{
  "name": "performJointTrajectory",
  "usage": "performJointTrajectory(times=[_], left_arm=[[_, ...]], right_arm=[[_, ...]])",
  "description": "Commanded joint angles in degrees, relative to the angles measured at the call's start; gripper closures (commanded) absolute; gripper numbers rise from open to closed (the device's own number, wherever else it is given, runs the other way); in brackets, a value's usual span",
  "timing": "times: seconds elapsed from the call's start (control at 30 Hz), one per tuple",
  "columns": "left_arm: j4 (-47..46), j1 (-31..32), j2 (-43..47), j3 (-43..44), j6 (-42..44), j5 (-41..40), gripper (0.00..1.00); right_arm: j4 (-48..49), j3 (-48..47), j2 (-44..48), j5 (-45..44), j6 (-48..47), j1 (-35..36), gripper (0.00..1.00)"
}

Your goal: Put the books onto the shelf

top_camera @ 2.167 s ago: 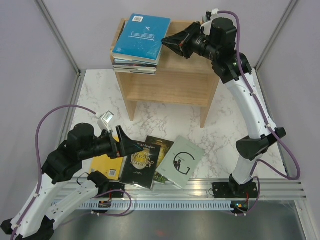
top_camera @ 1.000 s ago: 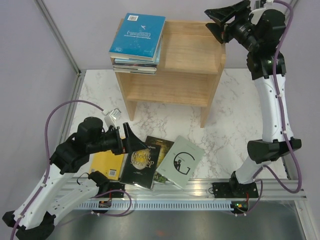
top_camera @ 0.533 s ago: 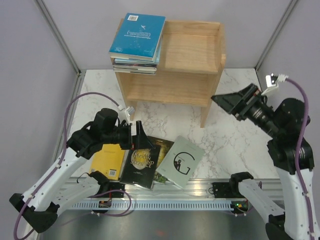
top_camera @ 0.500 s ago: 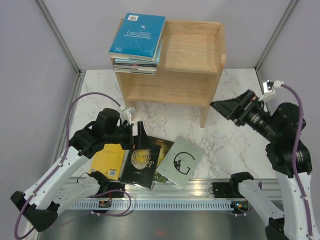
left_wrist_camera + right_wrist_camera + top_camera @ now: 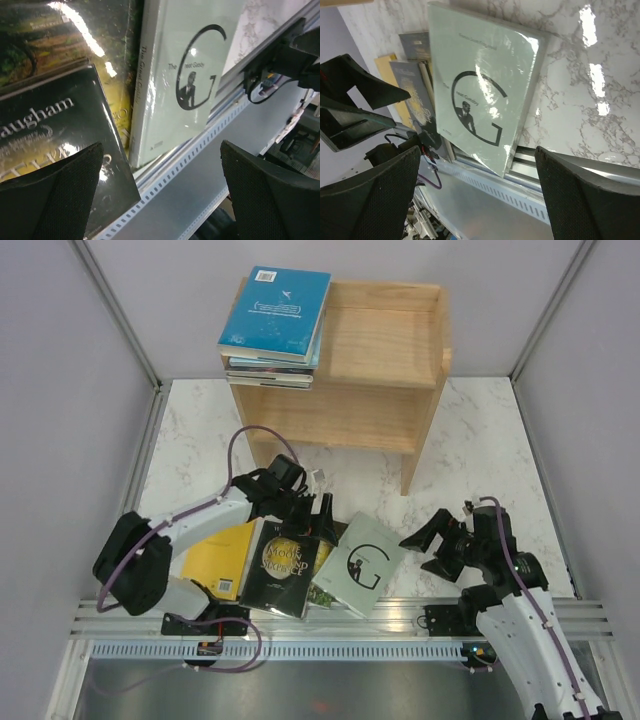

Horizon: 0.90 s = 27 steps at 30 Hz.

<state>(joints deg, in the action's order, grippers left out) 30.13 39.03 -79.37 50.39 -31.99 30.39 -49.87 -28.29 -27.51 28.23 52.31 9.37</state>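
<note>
The wooden shelf (image 5: pixel 385 335) stands at the back, with a stack of books on its top left; a light blue book (image 5: pixel 275 312) lies uppermost. Several books lie overlapped at the table's front: yellow (image 5: pixel 215 558), black with gold title (image 5: pixel 280 565) (image 5: pixel 55 130), green illustrated (image 5: pixel 327 552) and pale grey-green (image 5: pixel 365 565) (image 5: pixel 185 75) (image 5: pixel 485 85). My left gripper (image 5: pixel 315 510) (image 5: pixel 160 200) hangs open just over the black and green books. To the right of the pale book, my right gripper (image 5: pixel 427 550) (image 5: pixel 477 200) is low and open, holding nothing.
The marble table (image 5: pixel 470 440) ends at a metal rail (image 5: pixel 330 625) (image 5: pixel 200 165) along the front, and the books' near corners overhang it. Grey walls and frame posts close in both sides. In the right wrist view the left gripper's fingers (image 5: pixel 350 105) show beyond the books.
My right arm has swung down from above the shelf to the table's front right, beside the pale book. My left arm has reached right, over the black and green books.
</note>
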Motion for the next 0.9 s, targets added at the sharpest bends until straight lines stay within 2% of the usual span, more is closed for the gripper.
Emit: performJointTrajectory(times=[0.0,0.27,0.43,0.6,0.77,0.87], left_arm=[[-6.3,1.5,-6.1,3.5,4.7,0.5,0.00],[-10.4,4.5,-14.8,3.8,4.3,-0.7,0.00],[-13.0,7.3,-19.0,2.7,3.5,-1.5,0.00],[-14.3,9.3,-22.3,2.9,2.9,-4.2,0.00],[-16.0,9.9,-24.9,2.9,2.2,-0.3,0.00],[-21.2,10.5,-24.8,0.6,-0.8,5.2,0.03]], right_arm=[[2.2,5.2,1.5,0.9,2.9,0.0,0.02],[4.4,15.3,4.8,1.4,5.8,0.0,0.02],[9.0,22.0,5.7,2.0,8.1,-0.1,0.02],[14.4,25.0,4.0,1.7,9.7,0.0,0.02],[20.5,26.4,-0.7,1.4,10.4,0.2,0.02],[25.2,27.1,-4.3,1.0,11.5,1.2,0.02]])
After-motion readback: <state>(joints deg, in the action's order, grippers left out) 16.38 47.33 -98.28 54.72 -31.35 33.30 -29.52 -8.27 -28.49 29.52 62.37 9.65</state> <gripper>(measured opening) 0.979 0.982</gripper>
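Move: From the left hand, The Great Gatsby, the pale green book lying across its neighbours, is centred about 9 cm to the right, 8 cm back and 8 cm below. The jungle-cover book partly under it lies some 6 cm back, level sideways and 9 cm down; the black Moon and Sixpence book is about 10 cm left, 9 cm back and 9 cm down. From the right hand the green book's middle is roughly 12 cm left, 3 cm back and 9 cm below. Rightward and down the left hand goes, about 6 cm each way, dropping first and then sliding wide open against the green book's spine edge, turning some 10 degrees clockwise. Sinking some 8 cm, the open right hand draws back 2 to 3 cm, then comes forward by about as much, low beside the book's right edge, its tip dipping slightly. ##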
